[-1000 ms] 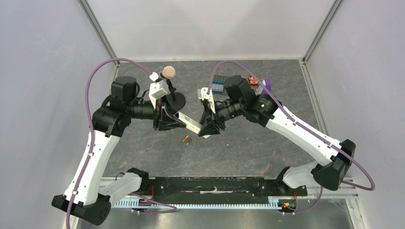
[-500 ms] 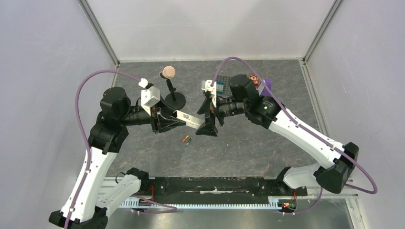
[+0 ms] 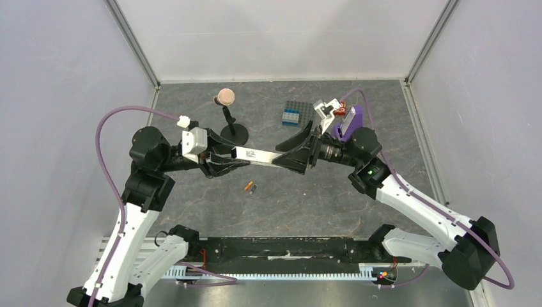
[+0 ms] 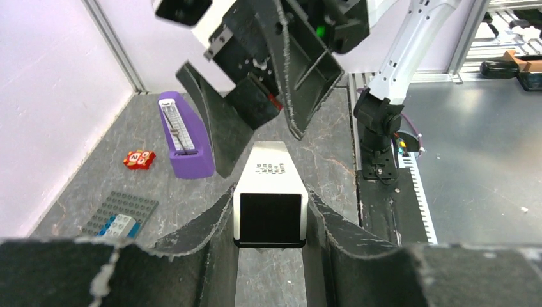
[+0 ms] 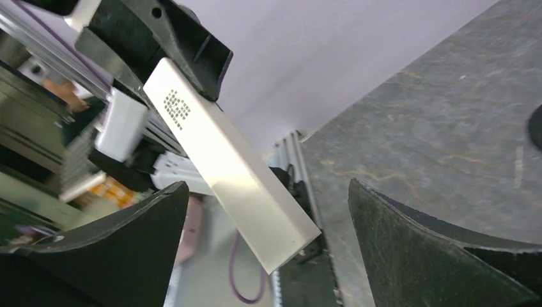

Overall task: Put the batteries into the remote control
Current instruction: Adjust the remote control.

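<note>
The remote control (image 3: 255,155) is a slim white bar held level above the table, with my left gripper (image 3: 227,161) shut on its left end. In the left wrist view the remote control (image 4: 270,192) sits squarely between the two fingers of that gripper (image 4: 268,199). My right gripper (image 3: 295,150) stands open around the bar's right end. The right wrist view shows the remote control (image 5: 230,166) between the wide-apart fingers of the right gripper (image 5: 266,192), touching neither. The batteries (image 3: 250,187), one orange and one dark, lie side by side on the table below the bar.
A purple wedge stand (image 3: 350,121) and a small red piece (image 3: 340,110) sit at the back right, behind the right wrist. A grey studded plate (image 3: 293,113) lies beside them. A black post with a pink ball (image 3: 225,97) stands behind the left gripper.
My right gripper has opened off the remote's right end, and that arm has swung back to the right. The left gripper, still holding the remote, has turned the bar level.
</note>
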Motion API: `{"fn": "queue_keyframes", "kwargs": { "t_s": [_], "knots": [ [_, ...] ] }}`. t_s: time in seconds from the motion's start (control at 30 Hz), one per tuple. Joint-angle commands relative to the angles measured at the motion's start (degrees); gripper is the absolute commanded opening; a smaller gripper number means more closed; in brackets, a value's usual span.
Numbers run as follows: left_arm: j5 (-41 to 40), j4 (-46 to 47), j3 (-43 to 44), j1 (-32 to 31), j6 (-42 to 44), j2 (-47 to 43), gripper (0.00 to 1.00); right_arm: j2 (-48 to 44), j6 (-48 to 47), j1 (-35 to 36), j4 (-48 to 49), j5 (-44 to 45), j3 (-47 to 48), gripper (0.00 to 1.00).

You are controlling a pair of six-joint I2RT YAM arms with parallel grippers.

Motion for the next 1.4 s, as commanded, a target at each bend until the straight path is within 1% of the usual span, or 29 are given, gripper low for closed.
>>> {"fn": "queue_keyframes", "kwargs": {
  "t_s": [0.0,0.03,0.1,0.23,0.4,0.53,0.8,0.97,1.13,1.2,1.37],
  "knots": [
    [4.4,6.3,2.8,-0.2,-3.7,0.0,0.02,-0.3,23.4,0.0,25.7,3.6,-6.3,0.98],
    [4.8,6.6,2.9,-0.1,-3.7,-0.1,0.02,-0.1,25.2,-0.1,27.3,4.0,-7.1,0.98],
    [5.3,7.6,3.0,-0.2,-6.8,-0.3,0.02,0.1,27.3,0.0,29.6,4.9,-7.9,0.98],
    [4.2,13.7,1.4,-0.2,-11.4,-1.3,0.02,1.5,33.3,0.1,36.4,5.0,-9.4,0.96],
    [0.4,21.4,-1.6,-0.2,-15.7,-2.4,0.02,4.6,39.9,0.3,43.5,3.5,-9.9,0.88],
    [-1.8,25.1,-2.6,-0.2,-17.5,-2.5,0.02,5.6,41.5,0.6,44.6,2.9,-9.4,0.84],
    [-2.7,25.6,-3.0,-0.2,-17.8,-2.2,0.02,7.5,41.4,1.6,42.7,1.7,-7.4,0.70],
    [-2.6,25.6,-3.1,-0.2,-17.9,-1.8,0.02,8.5,41.5,2.3,42.5,1.3,-6.7,0.67],
    [-1.6,25.4,-2.9,-0.2,-18.0,-1.5,0.02,9.0,42.0,2.4,42.8,1.5,-7.0,0.57],
    [-1.5,25.3,-2.9,-0.2,-17.9,-1.6,0.02,9.0,42.4,2.4,43.2,1.6,-7.5,0.52],
    [-1.5,25.0,-2.7,-0.2,-17.4,-1.8,0.02,9.5,44.5,2.4,46.3,1.9,-9.3,0.32]
  ]
}}
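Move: The left hand still holds one end of the remote control, whose middle lies about 6 cm to its right, 1 cm ahead and level with it. From the open right hand, that middle is roughly 6 cm left and level, neither ahead nor back, the free end already between its fingers. The batteries lie about 4 cm ahead of the left hand and 33 cm below, straight in line; the black stand is 22 cm ahead, 4 cm left and 28 cm below it. Both hands rise about 4 cm, the right easing back, turning 35 degrees and pinching the remote control's free end. ##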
